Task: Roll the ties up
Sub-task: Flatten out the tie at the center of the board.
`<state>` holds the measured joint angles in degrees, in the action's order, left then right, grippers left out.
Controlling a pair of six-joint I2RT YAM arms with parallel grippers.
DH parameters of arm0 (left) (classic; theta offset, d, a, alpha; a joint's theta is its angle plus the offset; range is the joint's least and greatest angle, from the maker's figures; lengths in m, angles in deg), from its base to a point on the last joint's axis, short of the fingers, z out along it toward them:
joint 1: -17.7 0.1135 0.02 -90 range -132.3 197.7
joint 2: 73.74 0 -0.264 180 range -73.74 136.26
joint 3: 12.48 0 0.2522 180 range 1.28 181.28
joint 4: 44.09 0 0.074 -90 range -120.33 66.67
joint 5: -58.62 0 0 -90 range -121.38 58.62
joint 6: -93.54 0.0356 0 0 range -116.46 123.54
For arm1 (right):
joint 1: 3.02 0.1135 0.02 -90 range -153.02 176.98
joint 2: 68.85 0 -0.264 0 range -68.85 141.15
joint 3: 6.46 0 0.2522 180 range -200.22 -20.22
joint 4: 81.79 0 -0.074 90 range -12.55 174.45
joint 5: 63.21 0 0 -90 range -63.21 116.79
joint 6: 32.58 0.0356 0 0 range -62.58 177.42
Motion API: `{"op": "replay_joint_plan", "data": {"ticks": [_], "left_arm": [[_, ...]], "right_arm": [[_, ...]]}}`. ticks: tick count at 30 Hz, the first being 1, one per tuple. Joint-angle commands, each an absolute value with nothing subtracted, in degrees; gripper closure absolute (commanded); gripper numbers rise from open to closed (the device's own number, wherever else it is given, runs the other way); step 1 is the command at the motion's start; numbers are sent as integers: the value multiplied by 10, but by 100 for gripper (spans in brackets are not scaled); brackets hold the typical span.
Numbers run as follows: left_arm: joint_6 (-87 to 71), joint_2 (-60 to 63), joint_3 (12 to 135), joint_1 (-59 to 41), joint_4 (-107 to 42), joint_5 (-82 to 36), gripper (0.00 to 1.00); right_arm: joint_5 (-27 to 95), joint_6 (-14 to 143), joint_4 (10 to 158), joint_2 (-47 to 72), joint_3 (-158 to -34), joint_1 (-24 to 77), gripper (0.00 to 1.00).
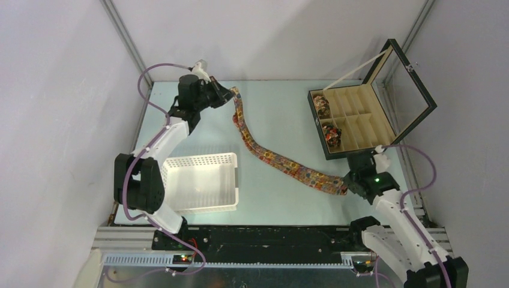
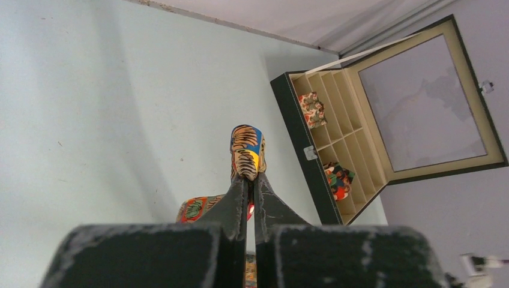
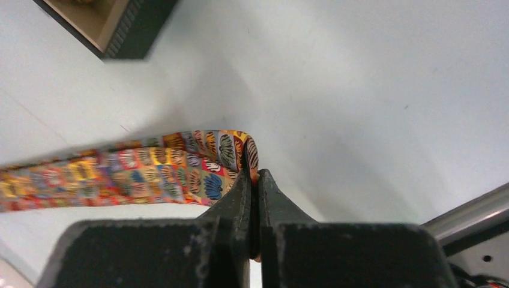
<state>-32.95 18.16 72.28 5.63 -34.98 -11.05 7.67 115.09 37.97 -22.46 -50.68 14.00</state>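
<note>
A long patterned tie stretches diagonally across the pale green table. My left gripper is shut on its far narrow end, which pokes up past the fingertips. My right gripper is shut on the tie's near wide end, with the fabric edge pinched between the fingers. Two rolled ties sit as coils in the left compartments of the black box; they also show in the left wrist view.
The black box stands at the back right with its glass lid propped open. A white perforated basket sits near the left arm's base. A metal rail runs along the table's right edge.
</note>
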Motion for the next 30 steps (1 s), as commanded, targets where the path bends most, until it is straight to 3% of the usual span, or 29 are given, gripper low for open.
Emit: {"op": "replay_joint_plan", "data": {"ticks": [1,6,14,30], "left_arm": [[-289,190,736,31,-334,-114,100],[-270,204,730,7,-317,-137,100],[-256,214,694,-7,-310,-183,100],[-215,312,737,-27,-275,-255,100]], "right_arm": [[27,1096,297,-252,-602,85,100],[66,1113,251,-318,-641,46,100],[24,1075,152,-353,-783,2,100],[35,1058,139,-357,-774,-21,93]]}}
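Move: Each hand already holds one end of the tie. Its middle hangs low over the board's centre, about 12 cm back, 14 cm right and 21 cm below the left hand; from the right hand it is some 14 cm ahead, 25 cm left and 3 cm lower. The white basket's middle is about 22 cm back, 11 cm left and 22 cm below the left hand. The compartment box is centred roughly 28 cm ahead and 5 cm right of the right hand, 3 cm lower. Upward and off to the right goes the right hand with its pinched tie end, climbing about 15 cm, ending slightly back towards its base and tilting its fingers up and outward. Meanwhile the left hand sinks about 15 cm towards the board, edging right early on, tipping nose-down and rolling its left side up. Both grippers keep their hold. ##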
